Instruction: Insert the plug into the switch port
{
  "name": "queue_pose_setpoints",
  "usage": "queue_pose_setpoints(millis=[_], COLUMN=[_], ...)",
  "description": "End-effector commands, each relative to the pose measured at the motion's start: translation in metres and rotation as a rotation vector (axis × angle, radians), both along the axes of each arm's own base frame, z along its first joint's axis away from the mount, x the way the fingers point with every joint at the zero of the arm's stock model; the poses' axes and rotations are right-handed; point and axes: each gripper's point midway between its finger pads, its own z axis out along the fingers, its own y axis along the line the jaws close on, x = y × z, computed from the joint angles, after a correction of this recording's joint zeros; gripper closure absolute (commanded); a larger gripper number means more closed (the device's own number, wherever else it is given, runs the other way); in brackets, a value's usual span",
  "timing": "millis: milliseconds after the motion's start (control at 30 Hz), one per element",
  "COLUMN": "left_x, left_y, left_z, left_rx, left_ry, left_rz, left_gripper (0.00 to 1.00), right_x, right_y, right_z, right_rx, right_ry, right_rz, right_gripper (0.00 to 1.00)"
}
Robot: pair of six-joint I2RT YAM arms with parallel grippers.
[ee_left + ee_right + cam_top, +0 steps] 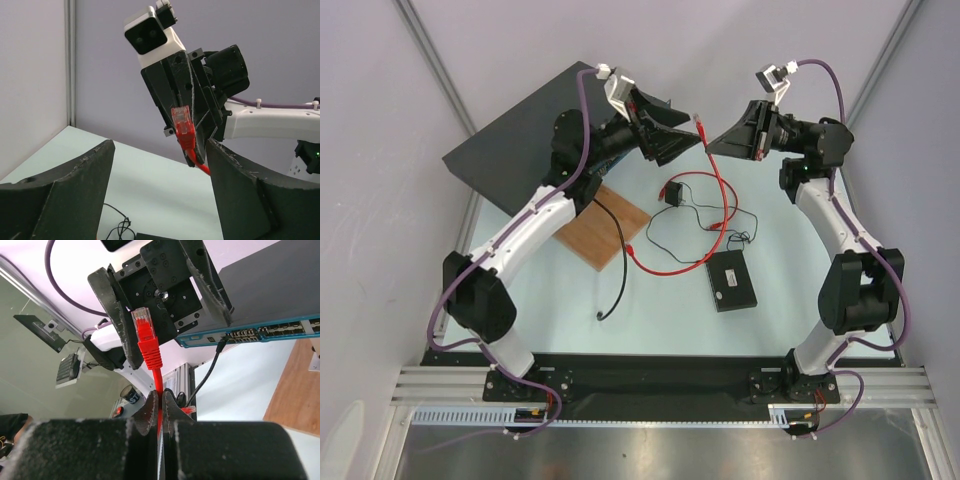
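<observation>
The plug [145,332] on the thin red cable [720,190] is held up in the air, pointing at my left gripper. My right gripper [160,400] is shut on the red cable just behind the plug [698,122]. My left gripper [160,145] faces it with its fingers wide apart and nothing between them. The plug [182,125] hangs just beyond its fingertips, in line with the gap. A small flat black box lies on the table in front of the right arm.
The switch, a large dark rack unit [520,130] with a blue front [250,332], lies at the back left, and a black cable [615,270] trails from it. A wooden board [610,225] sits beside it. A small black cube [673,192] on a thin wire lies mid-table.
</observation>
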Motion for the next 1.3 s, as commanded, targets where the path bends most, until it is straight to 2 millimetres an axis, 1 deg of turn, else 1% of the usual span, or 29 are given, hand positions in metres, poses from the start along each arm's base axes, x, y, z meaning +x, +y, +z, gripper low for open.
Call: queue_pose_setpoints(millis=[0,33,100,167,200,267,300,367,467,500,533,567,600,633,733,767,833,867,933,967,1067,1167,1267], left_x=[-0.014,-0.014,-0.014,-0.013,-0.013,-0.015,-0.016,-0.021,-0.031,-0.032,-0.034,-0.032,-0.033,-0.031,-0.031,-0.031,-0.032,-0.032,-0.032,-0.033,-0.033,-0.033,-0.032], left_y=[-0.002,-0.003,-0.004,-0.005,-0.005,-0.006,-0.006,-0.008,-0.011,-0.012,-0.012,-0.013,-0.012,-0.013,-0.012,-0.012,-0.012,-0.012,-0.011,-0.011,-0.011,-0.009,-0.009], left_z=[0.029,0.030,0.030,0.030,0.030,0.031,0.031,0.033,0.033,0.031,0.030,0.027,0.027,0.023,0.021,0.020,0.019,0.017,0.013,0.011,0.005,0.002,-0.001], left_rx=[-0.068,-0.071,-0.076,-0.078,-0.080,-0.089,-0.089,-0.094,-0.086,-0.084,-0.082,-0.081,-0.083,-0.079,-0.079,-0.079,-0.078,-0.076,-0.070,-0.066,-0.048,-0.031,-0.016], left_ry=[-0.072,-0.072,-0.070,-0.064,-0.061,-0.058,-0.059,-0.067,-0.091,-0.089,-0.082,-0.065,-0.062,-0.051,-0.036,-0.035,-0.028,-0.023,-0.015,-0.012,-0.003,-0.005,-0.011], left_rz=[-0.037,-0.040,-0.043,-0.045,-0.049,-0.059,-0.062,-0.083,-0.118,-0.121,-0.121,-0.113,-0.109,-0.106,-0.098,-0.100,-0.103,-0.104,-0.103,-0.103,-0.097,-0.084,-0.070], left_gripper=[0.21,0.22,0.29,0.38,0.46,0.53,0.58,0.59,0.58,0.57,0.52,0.49,0.47,0.48,0.56,0.62,0.68,0.74,0.81,0.88,0.94,0.98,0.99], right_x=[-0.010,-0.010,-0.011,-0.012,-0.013,-0.012,-0.013,-0.013,-0.012,-0.012,-0.012,-0.012,-0.012,-0.012,-0.013,-0.014,-0.014,-0.015,-0.015,-0.015,-0.015,-0.016,-0.015], right_y=[0.004,0.004,0.006,0.008,0.008,0.010,0.010,0.012,0.012,0.013,0.013,0.013,0.013,0.013,0.013,0.013,0.013,0.013,0.013,0.013,0.012,0.010,0.010], right_z=[0.014,0.014,0.013,0.015,0.015,0.014,0.014,0.011,0.010,0.011,0.012,0.012,0.014,0.014,0.014,0.013,0.012,0.011,0.009,0.008,0.005,0.002,-0.004], right_rx=[0.025,0.023,0.024,0.028,0.028,0.024,0.024,0.018,0.019,0.020,0.021,0.023,0.024,0.024,0.021,0.020,0.014,0.010,-0.003,-0.008,-0.023,-0.034,-0.051], right_ry=[-0.057,-0.050,-0.048,-0.048,-0.049,-0.048,-0.048,-0.048,-0.049,-0.052,-0.052,-0.053,-0.059,-0.056,-0.058,-0.058,-0.059,-0.059,-0.059,-0.063,-0.062,-0.066,-0.055], right_rz=[0.005,0.009,0.014,0.018,0.019,0.024,0.026,0.031,0.027,0.026,0.026,0.025,0.024,0.023,0.026,0.027,0.027,0.027,0.025,0.024,0.015,0.005,0.006], right_gripper=[1.00,1.00,1.00,1.00,1.00,1.00,1.00,1.00,1.00,1.00,1.00,1.00,1.00,1.00,1.00,1.00,1.00,1.00,1.00,1.00,1.00,1.00,1.00])
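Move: The red cable's plug stands upright just beyond my open left fingertips, roughly 3 cm to the right, 2 cm back and about level. My right fingertips, already pinching the cable, are some 3 cm under the plug and 1 cm right of it; from them the plug lies about 3 cm up, 1 cm left. The switch's port side is about 20 cm left of my left hand, 15 cm ahead and perhaps 30 cm below. I bring my left hand back and to the right, about 2 cm each way, onto the plug, closing its fingers with one slight reopening on the way until they pinch the plug's boot. My right hand keeps its hold on the cable and eases 1 cm or so left to meet it; then both hands sink together about 2 cm. ##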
